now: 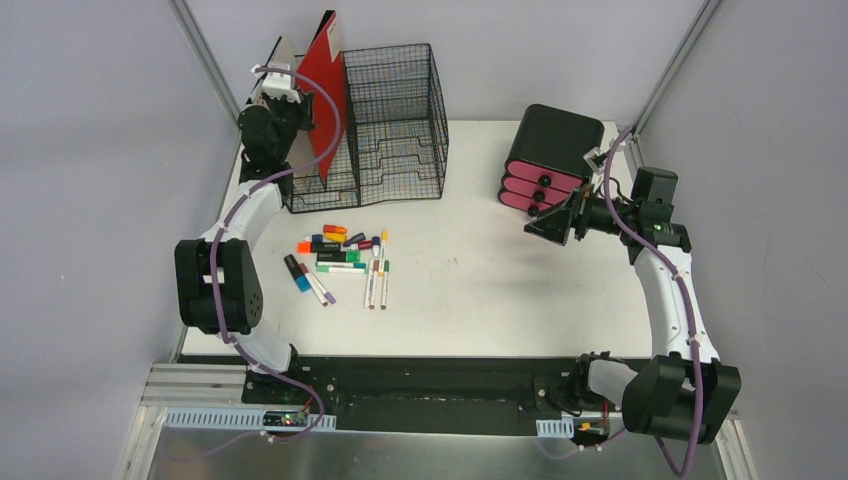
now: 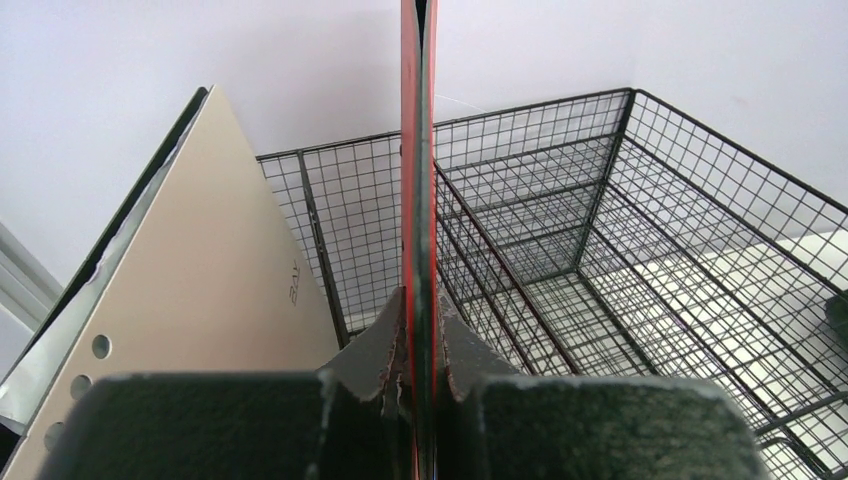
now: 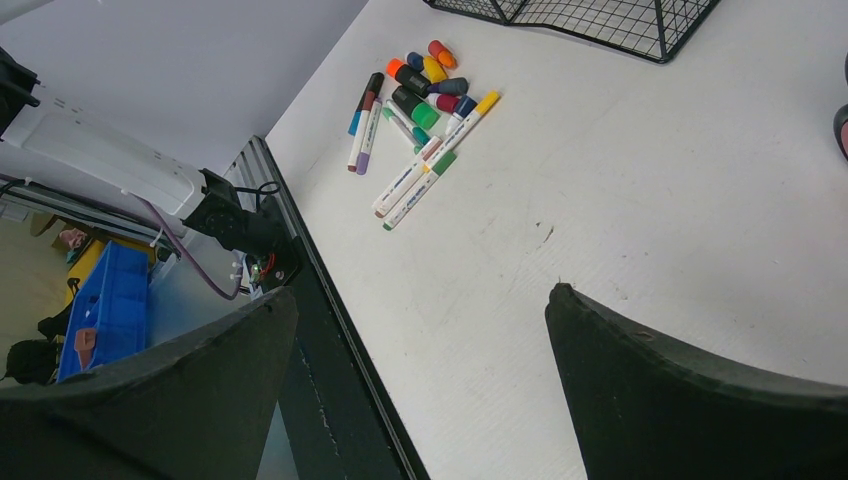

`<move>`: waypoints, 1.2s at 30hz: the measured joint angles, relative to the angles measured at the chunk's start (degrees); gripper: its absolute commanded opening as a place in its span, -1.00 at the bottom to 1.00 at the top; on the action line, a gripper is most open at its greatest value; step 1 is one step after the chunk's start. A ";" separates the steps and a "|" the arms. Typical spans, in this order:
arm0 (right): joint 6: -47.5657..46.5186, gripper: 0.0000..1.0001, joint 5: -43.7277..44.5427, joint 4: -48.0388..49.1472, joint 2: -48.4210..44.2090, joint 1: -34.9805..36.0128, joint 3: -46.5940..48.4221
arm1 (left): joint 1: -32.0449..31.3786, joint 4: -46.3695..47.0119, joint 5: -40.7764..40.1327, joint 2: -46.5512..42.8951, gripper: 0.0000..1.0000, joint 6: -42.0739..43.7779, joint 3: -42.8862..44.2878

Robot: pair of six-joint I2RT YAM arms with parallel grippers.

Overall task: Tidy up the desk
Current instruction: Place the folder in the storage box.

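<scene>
The white desk [image 1: 480,270] carries a scattered pile of coloured markers [image 1: 345,255] at its left-middle. At the back left my left gripper [image 1: 304,98] is shut on the edge of a red folder [image 1: 326,95], which stands upright in the left part of the black wire-mesh organizer [image 1: 395,120]. In the left wrist view the red folder [image 2: 418,150] runs straight up from my left gripper [image 2: 420,335], with the mesh organizer [image 2: 620,250] to its right. My right gripper [image 1: 543,226] hangs open and empty in front of the black box with pink drawers [image 1: 550,160]. Through my right gripper [image 3: 420,305] I see bare desk [image 3: 600,200] and the markers [image 3: 420,110].
A beige ring-bound notebook [image 2: 180,280] leans to the left of the red folder, also visible as the beige notebook [image 1: 283,55] from above. A corner of the mesh organizer [image 3: 600,20] shows in the right wrist view. The black strip [image 3: 330,370] runs along the desk's front edge.
</scene>
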 measured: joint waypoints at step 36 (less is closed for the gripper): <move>-0.13 0.98 0.20 0.00 0.70 0.00 0.00 | 1.73 7.39 5.29 6.10 -0.22 -2.49 2.32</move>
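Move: The left hand still grips the red folder by its near edge over the left part of the storage box. The middle of that left section is roughly 3 cm ahead, straight in line sideways, and some 17 cm below. The white folder already stands there, about 6 cm to the left and 4 cm ahead. The markers lie about 21 cm back and 3 cm right. From the right hand, the section is roughly 28 cm ahead and 50 cm left. Forward by about 2 cm, farther into the left part of the storage box, the left hand carries the red folder, turning a few degrees clockwise and tipping slightly nose-up. There it holds nearly still beside the white folder, then opens its fingers about a quarter and lets the folder go, sinking a trace as they part. ##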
